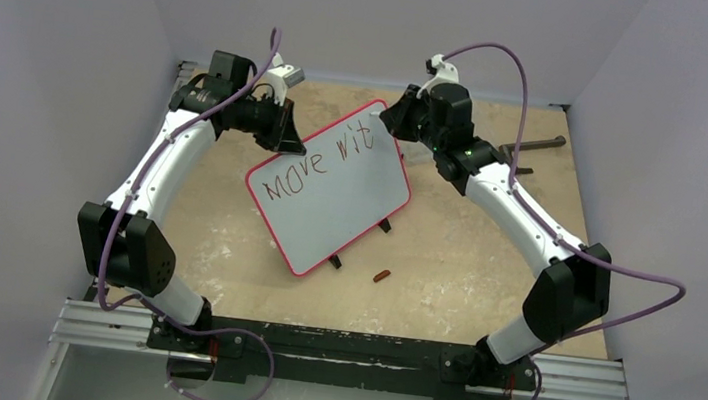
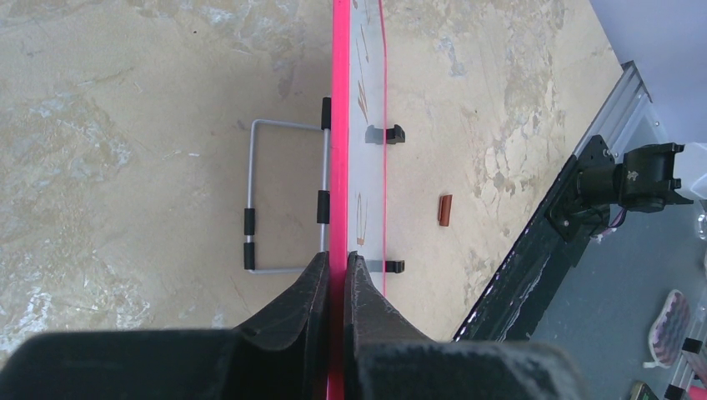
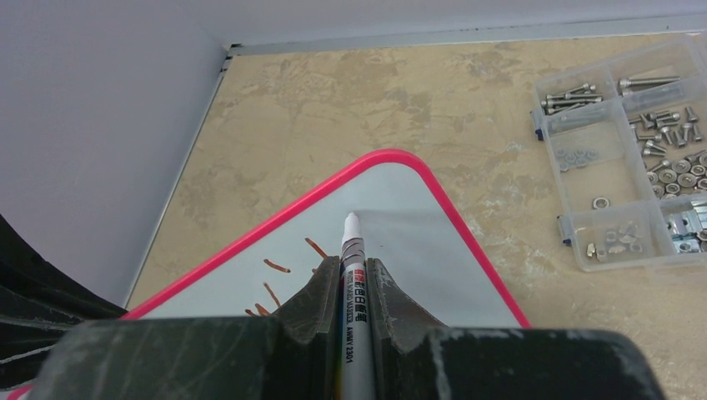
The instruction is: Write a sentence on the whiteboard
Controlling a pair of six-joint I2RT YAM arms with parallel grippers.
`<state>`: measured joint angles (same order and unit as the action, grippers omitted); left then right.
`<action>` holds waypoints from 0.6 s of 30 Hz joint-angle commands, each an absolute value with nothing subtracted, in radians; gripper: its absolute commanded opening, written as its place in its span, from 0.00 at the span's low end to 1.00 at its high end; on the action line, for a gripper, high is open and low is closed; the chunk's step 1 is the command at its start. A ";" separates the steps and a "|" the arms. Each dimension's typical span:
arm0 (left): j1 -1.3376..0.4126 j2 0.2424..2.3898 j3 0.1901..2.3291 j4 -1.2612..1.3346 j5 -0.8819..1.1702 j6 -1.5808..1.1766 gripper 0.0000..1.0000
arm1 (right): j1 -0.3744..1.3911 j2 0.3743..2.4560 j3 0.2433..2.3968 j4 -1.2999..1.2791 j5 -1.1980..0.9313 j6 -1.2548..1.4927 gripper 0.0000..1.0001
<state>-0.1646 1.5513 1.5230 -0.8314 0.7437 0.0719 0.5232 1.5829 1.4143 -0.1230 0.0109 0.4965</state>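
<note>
The whiteboard [image 1: 339, 208] stands tilted at mid-table, its red rim [image 2: 338, 125] seen edge-on in the left wrist view. My left gripper [image 2: 337, 262] is shut on that rim at the board's upper left edge [image 1: 288, 144]. The sentence [image 1: 319, 164] reads "Move wit" in slanted brown strokes [image 3: 278, 267]. My right gripper [image 3: 354, 271] is shut on a white marker [image 3: 351, 242] at the board's far corner [image 1: 400, 130]. The marker's tip points at the white surface [image 3: 417, 242] just right of the last strokes; I cannot tell if it touches.
A small brown marker cap [image 1: 381, 277] lies on the table below the board. A clear parts box [image 3: 625, 158] full of screws sits to the right. A wire stand [image 2: 267, 200] props the board from behind. A dark tool [image 1: 537, 145] lies at the back right.
</note>
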 commanded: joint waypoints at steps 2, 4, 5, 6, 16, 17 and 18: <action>-0.161 1.503 1.528 -0.765 0.726 0.115 0.00 | 0.520 1.561 1.397 -0.091 0.028 0.498 0.00; -0.162 1.504 1.528 -0.765 0.725 0.117 0.00 | 0.522 1.555 1.376 -0.089 0.028 0.499 0.00; -0.161 1.502 1.528 -0.765 0.725 0.116 0.00 | 0.521 1.549 1.364 -0.089 0.028 0.499 0.00; -0.161 1.503 1.527 -0.764 0.725 0.116 0.00 | 0.521 1.545 1.352 -0.089 0.026 0.500 0.00; -0.162 1.496 1.526 -0.762 0.726 0.116 0.00 | 0.521 1.496 1.236 -0.092 0.015 0.514 0.00; -0.162 1.496 1.526 -0.762 0.727 0.115 0.00 | 0.521 1.491 1.229 -0.092 0.015 0.514 0.00; -0.161 1.496 1.526 -0.761 0.727 0.114 0.00 | 0.522 1.486 1.223 -0.092 0.014 0.515 0.00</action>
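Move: From the right hand, which holds the marker, the blank patch just right of the "t" has its middle about 3 cm ahead, 2 cm left and 4 cm below. The "t" sits roughly 1 cm ahead, 4 cm left and 5 cm down, and the board's top corner some 5 cm ahead, 2 cm left and 1 cm up. From the left hand, pinching the board's top edge, the blank patch lies about 11 cm ahead, 16 cm right and level. With the marker tip resting just under the whiteboard's top corner, draw the upright of the "h": drag the tip down the tilted board beside the "t", about 5.5 cm down and some 2 cm back, drifting slightly right. Let the gripper tip down about 5 degrees, its hold on the marker unchanged, while the left gripper keeps pinching the top edge. ##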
